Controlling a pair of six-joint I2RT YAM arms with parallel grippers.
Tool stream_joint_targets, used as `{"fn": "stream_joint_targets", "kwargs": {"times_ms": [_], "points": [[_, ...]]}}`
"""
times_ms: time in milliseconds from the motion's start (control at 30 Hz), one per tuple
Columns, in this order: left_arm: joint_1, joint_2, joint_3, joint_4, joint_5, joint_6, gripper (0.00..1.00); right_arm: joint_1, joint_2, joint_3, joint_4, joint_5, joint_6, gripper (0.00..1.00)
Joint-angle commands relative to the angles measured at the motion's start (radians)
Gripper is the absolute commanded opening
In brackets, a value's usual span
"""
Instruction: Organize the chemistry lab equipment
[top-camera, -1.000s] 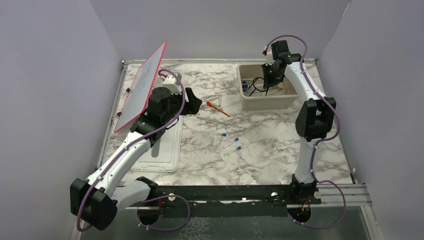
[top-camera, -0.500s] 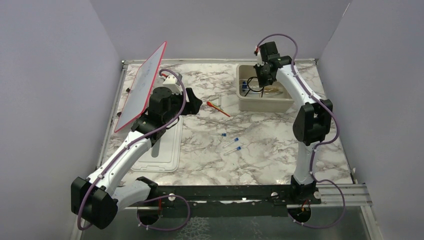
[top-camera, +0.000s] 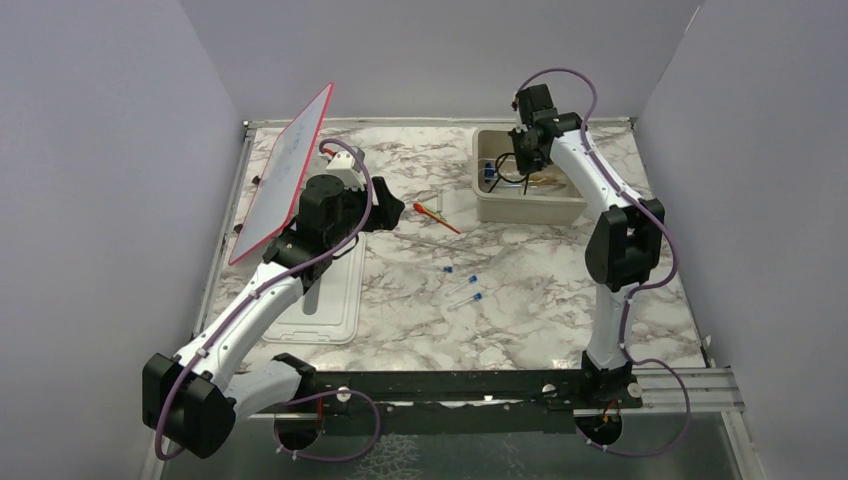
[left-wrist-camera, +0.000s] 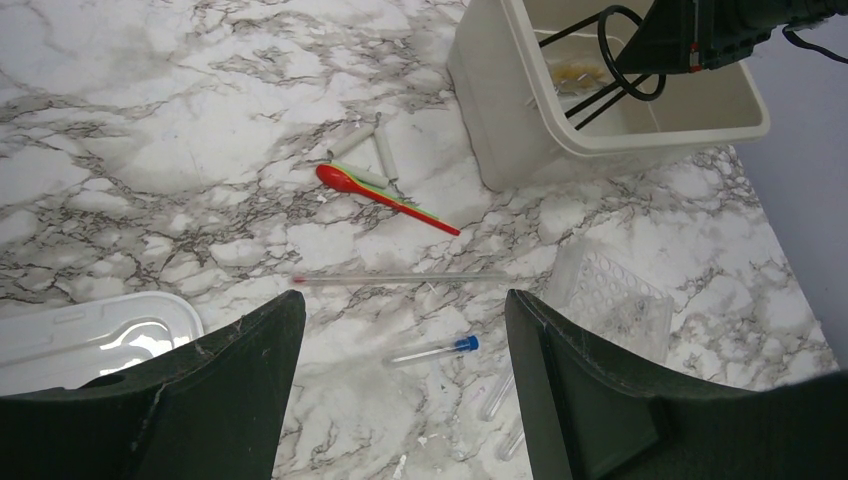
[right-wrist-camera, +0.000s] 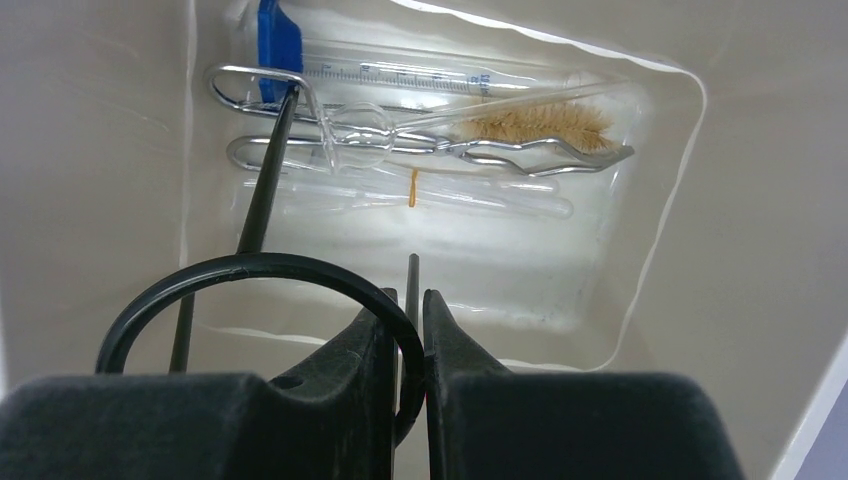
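Observation:
My right gripper (top-camera: 520, 160) is shut on the black wire ring with legs (right-wrist-camera: 250, 270) and holds it inside the beige tub (top-camera: 530, 206), legs pointing down; the gripper also shows in the right wrist view (right-wrist-camera: 410, 300). On the tub floor lie silvery wire tongs (right-wrist-camera: 430, 152), a blue hexagonal piece (right-wrist-camera: 278, 45), a brush (right-wrist-camera: 540, 125) and clear tubes. My left gripper (top-camera: 388, 205) is open and empty above the table (left-wrist-camera: 400, 305). The orange-red stick (left-wrist-camera: 385, 195) and blue-capped tubes (top-camera: 462, 285) lie on the marble; one tube (left-wrist-camera: 432, 350) shows between the left gripper's fingers in the left wrist view.
A red-framed white board (top-camera: 290, 170) leans at the left wall. The tub's slotted lid (top-camera: 325, 300) lies under my left arm. A thin glass rod (left-wrist-camera: 400, 279), a clear well plate (left-wrist-camera: 615, 305) and three short white tubes (left-wrist-camera: 355, 140) lie near the stick.
My right gripper has moved left inside the tub with the black ring in it. My left arm has hardly moved.

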Motion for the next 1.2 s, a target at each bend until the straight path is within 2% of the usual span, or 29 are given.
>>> {"fn": "stream_joint_targets", "kwargs": {"times_ms": [0,167,500,667,800,1167], "points": [[0.002,0.000,-0.006,0.031,-0.015,0.006,0.76,-0.003,-0.033,0.002,0.028,0.074,0.059,0.02],[0.002,0.002,-0.005,0.030,-0.015,0.007,0.76,-0.003,-0.079,0.015,0.058,0.096,0.068,0.01],[0.002,-0.003,-0.008,0.028,-0.015,0.006,0.76,-0.026,-0.194,-0.011,0.159,-0.057,0.107,0.01],[0.002,-0.008,-0.008,0.027,-0.016,0.008,0.76,-0.058,-0.234,-0.034,0.134,0.020,0.128,0.01],[0.002,-0.010,-0.011,0.030,-0.013,0.009,0.76,-0.093,-0.271,-0.116,0.114,0.070,0.153,0.01],[0.002,-0.007,-0.010,0.029,-0.002,0.009,0.76,-0.176,-0.312,-0.299,0.100,0.034,0.197,0.01]]}}
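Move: The black tripod stand, already in the right hand, is bound for the clear near-right corner of the bin floor, roughly 9 cm right of that hand, 4 cm back and 10 cm below. Lying at about the same depth, the tongs are some 6 cm ahead and 1 cm right of the hand, and the graduated cylinder is about 9 cm straight ahead. From the idle left hand, that corner is some 33 cm right, 12 cm forward and 19 cm down. The tripod stand, still pinched in the right fingers, is first drawn up about 10 cm, the fingertips tipping forward and up, then carried in an arc to the right and somewhat back, away from the tongs, and lowered again some 7 cm towards the bin's near-right corner. The hand swings about 20 degrees clockwise and keeps its grip. ##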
